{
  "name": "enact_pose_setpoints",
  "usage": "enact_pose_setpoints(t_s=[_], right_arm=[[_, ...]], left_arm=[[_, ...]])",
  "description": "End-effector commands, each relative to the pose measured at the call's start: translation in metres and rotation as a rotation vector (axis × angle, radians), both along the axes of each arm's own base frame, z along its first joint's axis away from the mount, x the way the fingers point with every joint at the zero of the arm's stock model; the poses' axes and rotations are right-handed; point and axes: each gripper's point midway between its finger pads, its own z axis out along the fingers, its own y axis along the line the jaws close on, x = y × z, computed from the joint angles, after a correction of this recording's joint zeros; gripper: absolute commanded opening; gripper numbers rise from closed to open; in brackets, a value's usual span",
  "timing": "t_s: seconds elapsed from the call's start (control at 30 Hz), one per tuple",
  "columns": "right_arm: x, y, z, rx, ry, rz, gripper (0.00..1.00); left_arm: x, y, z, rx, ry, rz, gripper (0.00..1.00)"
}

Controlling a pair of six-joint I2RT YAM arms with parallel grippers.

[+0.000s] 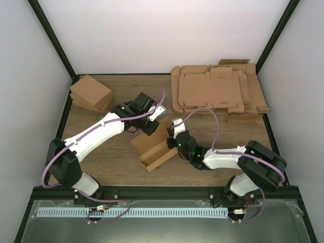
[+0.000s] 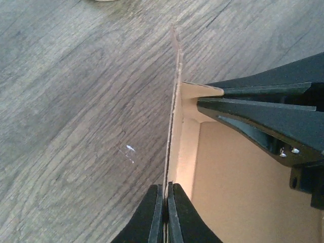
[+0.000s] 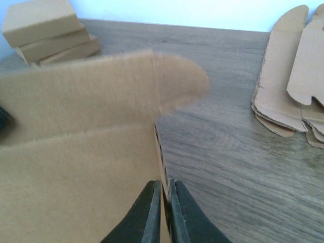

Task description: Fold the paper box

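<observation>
The paper box [image 1: 152, 152], plain brown cardboard, sits half-formed in the middle of the table with its walls standing and one long side open. My left gripper [image 1: 150, 126] is at its far corner. In the left wrist view that gripper [image 2: 165, 195] is shut on the thin upright edge of a box wall [image 2: 174, 126], and the box floor [image 2: 243, 192] lies to its right. My right gripper [image 1: 174, 135] is at the box's right end. In the right wrist view it [image 3: 163, 195] is just opening around a wall edge, beside a broad panel [image 3: 76, 167] with a rounded tab [image 3: 182, 83].
A thick pile of flat tabbed cardboard sheets [image 1: 217, 91] lies at the back right, also visible from the right wrist [image 3: 288, 91]. A pile of small folded boxes [image 1: 91, 93] stands at the back left [image 3: 45, 30]. The right arm's black fingers [image 2: 263, 114] reach to the box's right end.
</observation>
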Motion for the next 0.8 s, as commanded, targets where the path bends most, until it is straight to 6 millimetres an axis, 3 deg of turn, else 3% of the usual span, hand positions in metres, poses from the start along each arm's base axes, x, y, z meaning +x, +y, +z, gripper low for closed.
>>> enact_pose_setpoints(t_s=[0.0,0.27,0.53,0.77], right_arm=[[-0.013,-0.004,-0.026,-0.113,0.077,0.028,0.12],[-0.011,-0.008,-0.009,-0.111,0.089,-0.002,0.21],[-0.013,-0.011,0.024,-0.098,0.122,-0.019,0.44],[-0.031,-0.022,0.051,-0.089,0.250,-0.021,0.55]], left_arm=[[-0.001,0.000,-0.015,0.049,0.014,0.020,0.04],[-0.004,-0.004,-0.023,0.103,-0.008,0.014,0.04],[-0.004,-0.006,-0.022,0.107,-0.022,0.013,0.04],[-0.003,-0.005,-0.021,0.112,-0.032,0.019,0.04]])
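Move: The left hand has just closed on the top edge of the paper box's far wall; the box's middle lies about 5 cm back from it, neither left nor right, some 8 cm below. From the right hand, which still pinches the flap at that wall's right end, the middle is about 5 cm back, 5 cm left and 6 cm below. The flat cardboard stack lies roughly 18 cm ahead and 20 cm right of the right hand, a little lower. Down about 2 cm, edging right and slightly back, the right hand opens to roughly half and lets go of the flap at the far wall's right end, then rises some 5 cm clear of the cardboard, wrist tipping down about 10 degrees. The left hand keeps its closed pinch on the far wall's top edge and sinks 1 to 2 cm. ##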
